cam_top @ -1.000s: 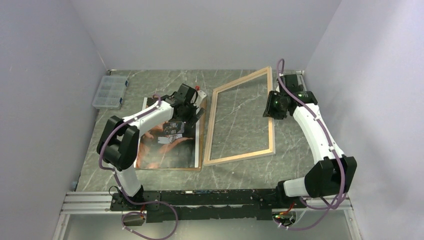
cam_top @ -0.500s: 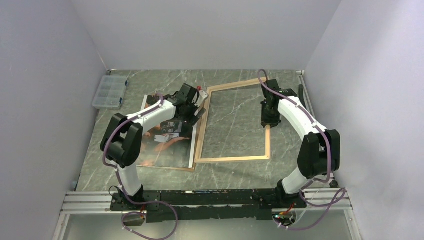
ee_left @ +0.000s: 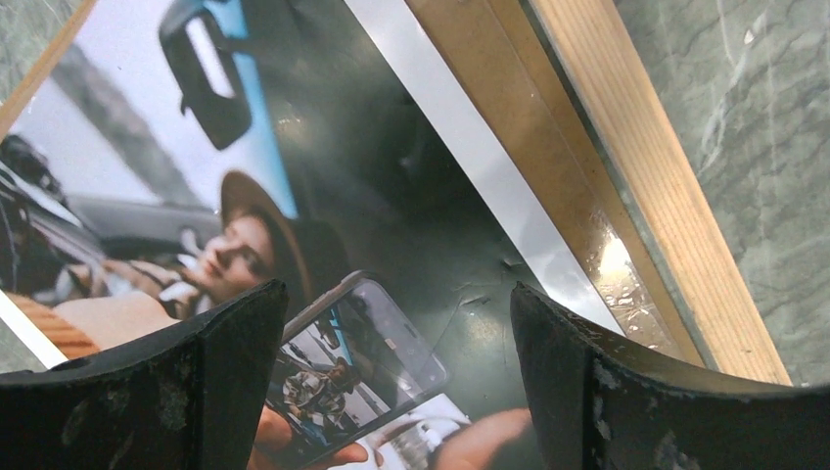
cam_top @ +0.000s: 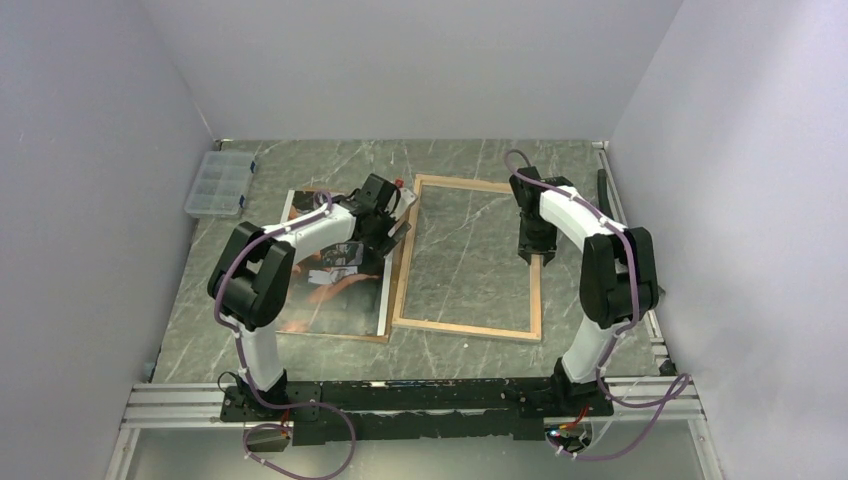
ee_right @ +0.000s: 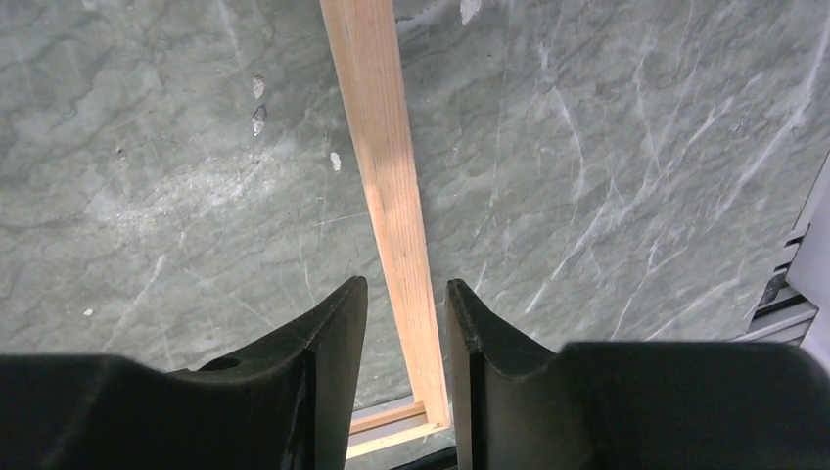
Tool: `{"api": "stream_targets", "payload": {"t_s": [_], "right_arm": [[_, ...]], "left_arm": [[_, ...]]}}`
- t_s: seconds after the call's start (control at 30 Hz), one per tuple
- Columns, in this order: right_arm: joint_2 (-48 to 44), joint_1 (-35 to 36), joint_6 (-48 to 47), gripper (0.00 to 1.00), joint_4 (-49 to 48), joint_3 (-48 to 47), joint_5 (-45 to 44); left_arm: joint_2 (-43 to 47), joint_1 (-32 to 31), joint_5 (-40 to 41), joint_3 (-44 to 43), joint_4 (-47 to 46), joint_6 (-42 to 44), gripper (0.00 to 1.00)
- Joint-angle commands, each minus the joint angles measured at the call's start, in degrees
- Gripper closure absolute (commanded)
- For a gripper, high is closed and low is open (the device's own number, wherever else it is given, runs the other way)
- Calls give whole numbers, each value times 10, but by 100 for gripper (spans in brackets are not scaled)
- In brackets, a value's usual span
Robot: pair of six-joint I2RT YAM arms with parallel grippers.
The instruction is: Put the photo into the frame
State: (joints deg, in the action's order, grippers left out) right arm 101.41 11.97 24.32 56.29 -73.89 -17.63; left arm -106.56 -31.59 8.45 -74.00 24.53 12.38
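The photo [cam_top: 330, 290] lies flat at the left of the table on a brown backing panel [cam_top: 340, 338]. My left gripper [cam_top: 392, 232] hovers over the photo's right part, open wide; in the left wrist view its jaws [ee_left: 396, 289] span the dark print [ee_left: 294, 196] with nothing between them. The frame [cam_top: 465, 328] lies flat just right of the photo, wood rim up, and its left rail [ee_left: 626, 166] runs beside the print. My right gripper [cam_top: 535, 255] straddles the frame's right rail [ee_right: 387, 157]. Its jaws [ee_right: 406, 284] stand a little apart, with a gap showing left of the rail.
A clear plastic compartment box [cam_top: 220, 183] sits at the far left by the wall. The backing panel's brown edge [ee_left: 489, 98] shows between print and frame. Walls close in on three sides; a metal rail [cam_top: 610, 200] runs along the right edge.
The frame, earlier tilted up in my right gripper, has swung left and come down flat beside the photo. The right jaws have parted slightly. The left gripper has barely moved.
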Motion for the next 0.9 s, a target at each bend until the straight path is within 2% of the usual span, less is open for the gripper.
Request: {"api": "stream_targets", "payload": {"t_s": [0.0, 0.1, 0.2, 0.3, 0.4, 0.5, 0.63, 0.87], "right_arm": [[12, 3, 35, 59, -5, -15, -38], [3, 6, 48, 56, -5, -22, -46], [-19, 25, 66, 48, -17, -39, -48], [-23, 76, 88, 39, -36, -73, -44], [2, 148, 113, 31, -65, -122, -40], [42, 228, 131, 24, -115, -162, -21], [121, 294, 136, 15, -171, -230, 7], [252, 343, 134, 17, -143, -350, -12]], "left_arm": [[10, -3, 8, 15, -30, 13, 11], [12, -3, 7, 16, -26, 10, 11], [20, 6, -9, -1, 4, -6, 10], [38, 41, -59, -45, 63, -39, 10], [67, 93, -95, -86, 114, -54, 6], [97, 169, -131, -114, 159, -60, 5], [129, 259, -156, -119, 207, -40, 5], [168, 400, -175, -91, 248, 17, 5]]}}
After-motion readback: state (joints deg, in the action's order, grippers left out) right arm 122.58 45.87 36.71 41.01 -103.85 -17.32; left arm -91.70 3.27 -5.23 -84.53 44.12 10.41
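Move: Lying about 12 cm to the left of the left hand and 5 cm back, the photo (its middle) is some 3 cm below it; the clear plastic box is about 37 cm left and 15 cm ahead. The frame's middle is 19 cm to this hand's right and 3 cm back. From the right hand, whose parted fingers straddle the frame's right bar, the photo is 47 cm left, the frame's middle 16 cm left, both about level front to back. Leaving the frame's right bar, the right hand sweeps some 32 cm left and a little forward across the frame, rising then sinking again, its fingers spreading wide as it turns towards the photo's right border. The left hand, still open, dips slightly, then swings about 21 cm left and 13 cm up over the photo to its left border, turning counter-clockwise. ##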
